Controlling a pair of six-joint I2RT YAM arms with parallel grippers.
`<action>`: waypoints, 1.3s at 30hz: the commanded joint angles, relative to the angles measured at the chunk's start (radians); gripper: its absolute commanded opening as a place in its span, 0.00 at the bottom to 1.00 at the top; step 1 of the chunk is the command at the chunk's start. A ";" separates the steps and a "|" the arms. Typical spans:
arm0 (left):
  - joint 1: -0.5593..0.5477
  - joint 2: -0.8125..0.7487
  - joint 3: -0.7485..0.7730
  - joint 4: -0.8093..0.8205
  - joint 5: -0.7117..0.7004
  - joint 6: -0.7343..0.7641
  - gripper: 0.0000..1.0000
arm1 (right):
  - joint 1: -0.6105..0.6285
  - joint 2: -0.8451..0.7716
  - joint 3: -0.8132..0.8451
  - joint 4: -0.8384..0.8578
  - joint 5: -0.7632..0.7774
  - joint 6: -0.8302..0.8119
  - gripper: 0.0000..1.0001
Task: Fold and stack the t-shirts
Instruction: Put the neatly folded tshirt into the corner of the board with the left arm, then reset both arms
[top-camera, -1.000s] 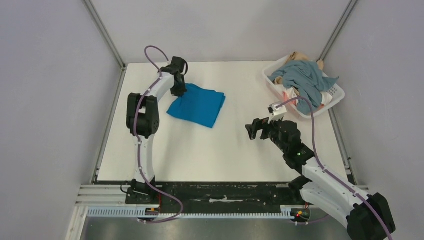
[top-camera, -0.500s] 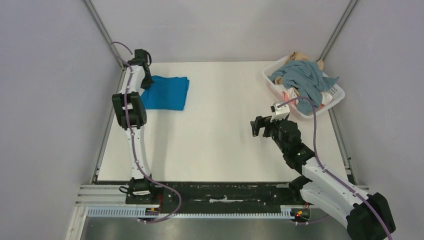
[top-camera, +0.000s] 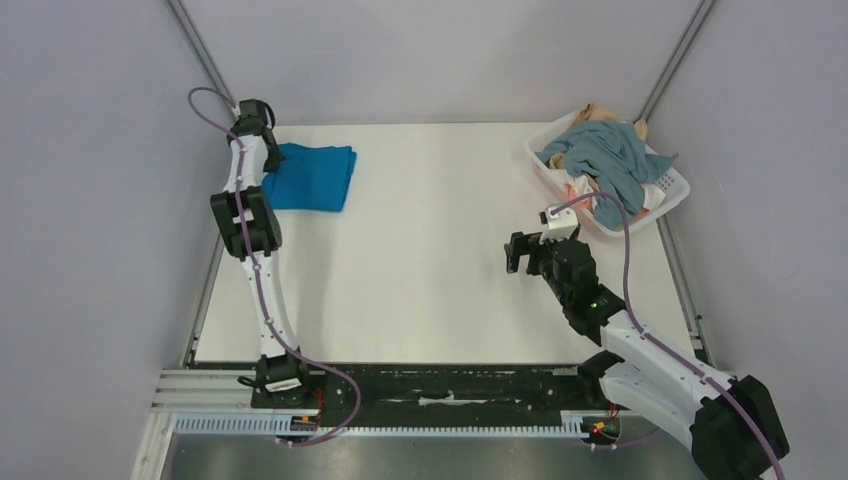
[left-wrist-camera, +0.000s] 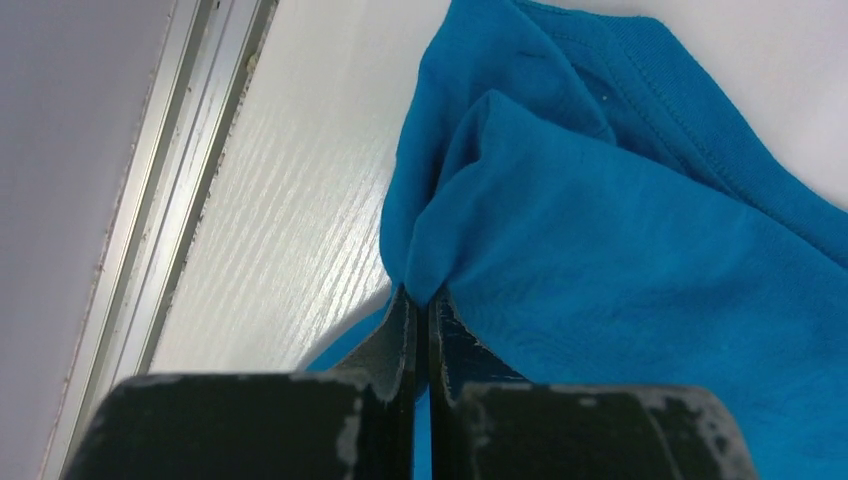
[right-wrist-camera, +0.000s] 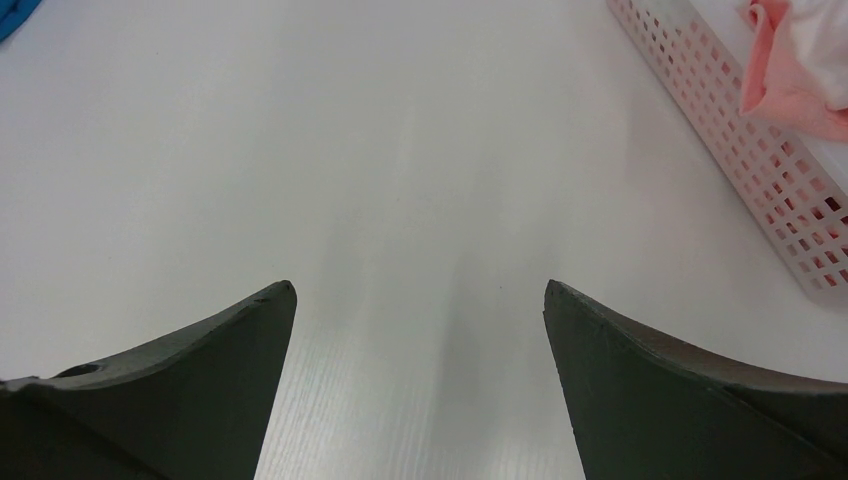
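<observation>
A folded bright blue t-shirt (top-camera: 312, 177) lies at the table's far left corner. My left gripper (top-camera: 268, 158) is shut on its left edge, and in the left wrist view the cloth (left-wrist-camera: 620, 240) bunches up between the closed tips of that gripper (left-wrist-camera: 422, 292). More t-shirts sit heaped in the white basket (top-camera: 556, 183): a dusty grey-blue one (top-camera: 610, 160) on top, tan (top-camera: 598, 112) behind, peach-pink (right-wrist-camera: 785, 80) and white below. My right gripper (top-camera: 519, 252) hovers open over bare table in the middle right, its fingers (right-wrist-camera: 200, 390) wide apart with nothing between them.
The metal frame rail (left-wrist-camera: 170, 200) runs along the table's left edge, close beside the blue shirt. The basket's slotted wall (right-wrist-camera: 740, 170) stands to the right of my right gripper. White table (top-camera: 430, 260) stretches between the two arms.
My left gripper has dragged the blue t-shirt from the left-middle of the table to the far left corner. The right gripper has turned slightly and barely shifted.
</observation>
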 joint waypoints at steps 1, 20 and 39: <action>0.010 0.000 0.047 0.067 -0.005 0.054 0.02 | -0.001 0.003 0.029 0.007 0.036 -0.013 0.98; -0.113 -0.841 -1.015 0.413 0.110 -0.405 0.83 | -0.001 -0.142 -0.074 -0.034 0.130 0.113 0.98; -0.649 -1.864 -1.924 0.548 -0.058 -0.452 0.86 | 0.000 -0.415 -0.305 -0.108 0.221 0.266 0.98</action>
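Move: The left fingers are shut on the left edge of the folded t-shirt, whose middle lies about 13 cm to their right, 2 cm back towards the base and 2 cm lower. The board's far left corner is roughly 16 cm ahead and 10 cm to the left, some 3 cm lower. From the idle right hand the t-shirt's middle is about 27 cm ahead, 76 cm to the left and 11 cm below. The left fingers let go of the t-shirt's edge, opening wide on the spot before the hand lifts some 10 cm. It then swings back about 30 cm and right nearly as far, away from the t-shirt over bare board, fingertips tipping up about 30 degrees and the hand turning clockwise. The right hand, empty and open, eases right, down and back, about 5 cm each. ##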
